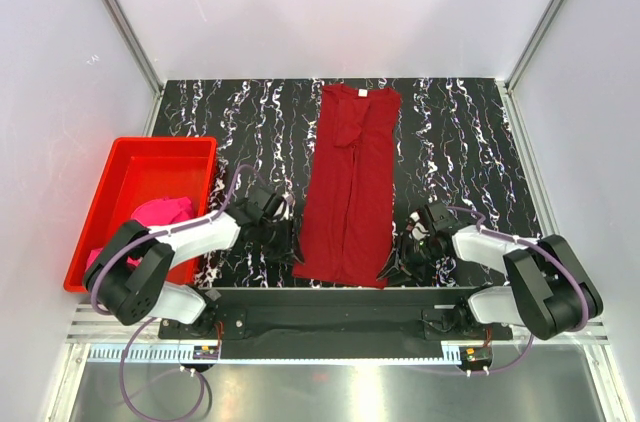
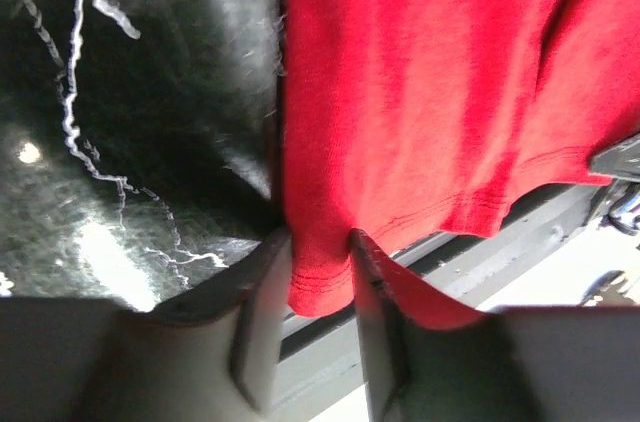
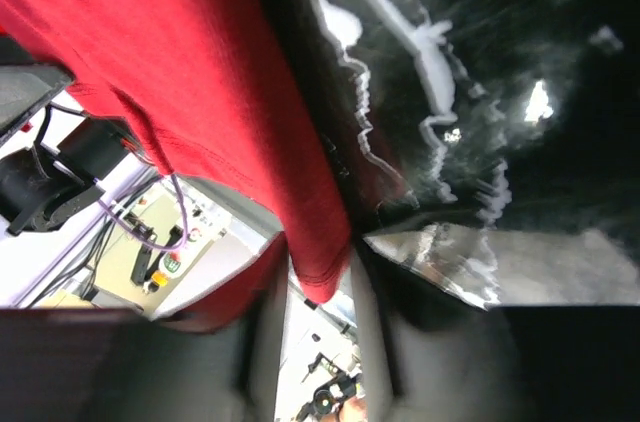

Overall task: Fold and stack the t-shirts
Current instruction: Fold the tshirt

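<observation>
A dark crimson t-shirt (image 1: pixel 350 182) lies as a long narrow strip down the middle of the black marbled table, its white neck label (image 1: pixel 361 92) at the far end. My left gripper (image 1: pixel 286 250) is at its near left hem corner. In the left wrist view that corner (image 2: pixel 320 282) hangs between the fingers of the left gripper (image 2: pixel 320 237), which stand partly open around it. My right gripper (image 1: pixel 395 264) is at the near right corner. Its jaws (image 3: pixel 318 242) also straddle the hem (image 3: pixel 320 267) with a gap. A magenta t-shirt (image 1: pixel 160 212) lies bunched in the red bin.
The red plastic bin (image 1: pixel 110 192) sits at the table's left edge, beside the left arm. The table's near edge and a metal rail (image 1: pixel 330 307) run just under both grippers. White walls and aluminium posts enclose the table on three sides.
</observation>
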Controlling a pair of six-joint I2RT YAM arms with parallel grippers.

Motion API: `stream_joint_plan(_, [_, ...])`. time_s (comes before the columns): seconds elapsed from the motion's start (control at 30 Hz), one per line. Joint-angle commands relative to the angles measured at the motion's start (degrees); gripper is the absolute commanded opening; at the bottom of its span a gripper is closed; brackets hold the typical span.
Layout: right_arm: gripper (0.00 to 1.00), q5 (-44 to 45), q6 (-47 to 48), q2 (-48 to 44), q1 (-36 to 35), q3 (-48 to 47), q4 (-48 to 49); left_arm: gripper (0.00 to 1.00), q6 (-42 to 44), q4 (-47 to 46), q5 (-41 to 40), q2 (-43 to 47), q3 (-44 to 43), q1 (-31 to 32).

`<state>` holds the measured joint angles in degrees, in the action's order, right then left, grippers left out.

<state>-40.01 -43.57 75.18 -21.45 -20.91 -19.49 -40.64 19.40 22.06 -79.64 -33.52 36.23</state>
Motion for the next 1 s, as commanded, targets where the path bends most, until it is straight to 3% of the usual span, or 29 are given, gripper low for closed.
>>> stream_joint_plan(0.0, [0.32, 5.9, 1.3, 1.6, -0.7, 1.6, 1.9, 0.31, 1.4, 4.8, -4.5, -2.1, 3.5, 0.8])
stream_joint_plan(0.07, [0.20, 5.3, 1.3, 1.6, -1.0, 1.6, 2.1, 0.18, 1.4, 5.2, -4.2, -1.7, 3.3, 0.9])
stream_joint_plan(0.1, [0.07, 5.0, 1.3, 1.5, -1.2, 1.6, 2.1, 0.13, 1.0, 5.3, -3.9, -1.3, 3.3, 1.4])
stream_joint_plan(0.13, [0.03, 4.8, 1.4, 0.9, -1.2, 1.6, 1.6, 0.09, 0.6, 5.4, -3.2, -0.5, 3.3, 1.7])
stream_joint_plan(0.17, [0.01, 4.3, 0.9, 0.2, -1.4, 1.7, 1.1, 0.00, -0.6, 5.4, -2.8, 0.1, 3.5, 2.1])
stream_joint_plan(0.43, [0.00, 6.9, -3.1, -15.5, -1.3, -2.2, -9.9, 0.00, -7.5, 7.1, -0.5, 8.0, 2.1, 3.9])
stream_joint_plan(0.5, [0.00, 8.1, -2.7, -15.1, -1.3, -4.6, -11.4, 0.00, -9.0, 6.8, -0.4, 8.0, 0.4, 3.9])
stream_joint_plan(0.67, [0.00, 10.1, 3.1, -3.7, -0.3, -16.8, -15.1, 0.00, -6.7, 8.8, -3.4, 2.3, -12.4, 2.7])
stream_joint_plan(0.97, [0.00, 8.3, 14.1, 19.0, 10.0, -40.7, -20.1, 0.00, -1.1, 10.7, -0.4, -18.6, -38.0, -7.7])
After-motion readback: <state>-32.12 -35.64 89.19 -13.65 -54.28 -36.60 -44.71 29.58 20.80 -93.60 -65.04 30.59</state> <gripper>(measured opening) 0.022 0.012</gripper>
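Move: The shirt's near-left hem corner lies between my left fingertips, barely below and at most 1 cm back; its near-right corner sits the same way at my right fingertips, about 1 cm lower. From my left hand, the collar label is roughly 42 cm ahead and 14 cm right, and the red bin some 32 cm left and 11 cm ahead. From my right hand the label is about 46 cm ahead and 3 cm left. I shut both grippers on the t-shirt's two near hem corners and keep them pinched. My left hand first draws back about 3 cm while the right barely shifts; then I lift both and sweep them forward towards the collar, ending about 13 cm farther out and 6 to 8 cm higher, the left also veering right. ##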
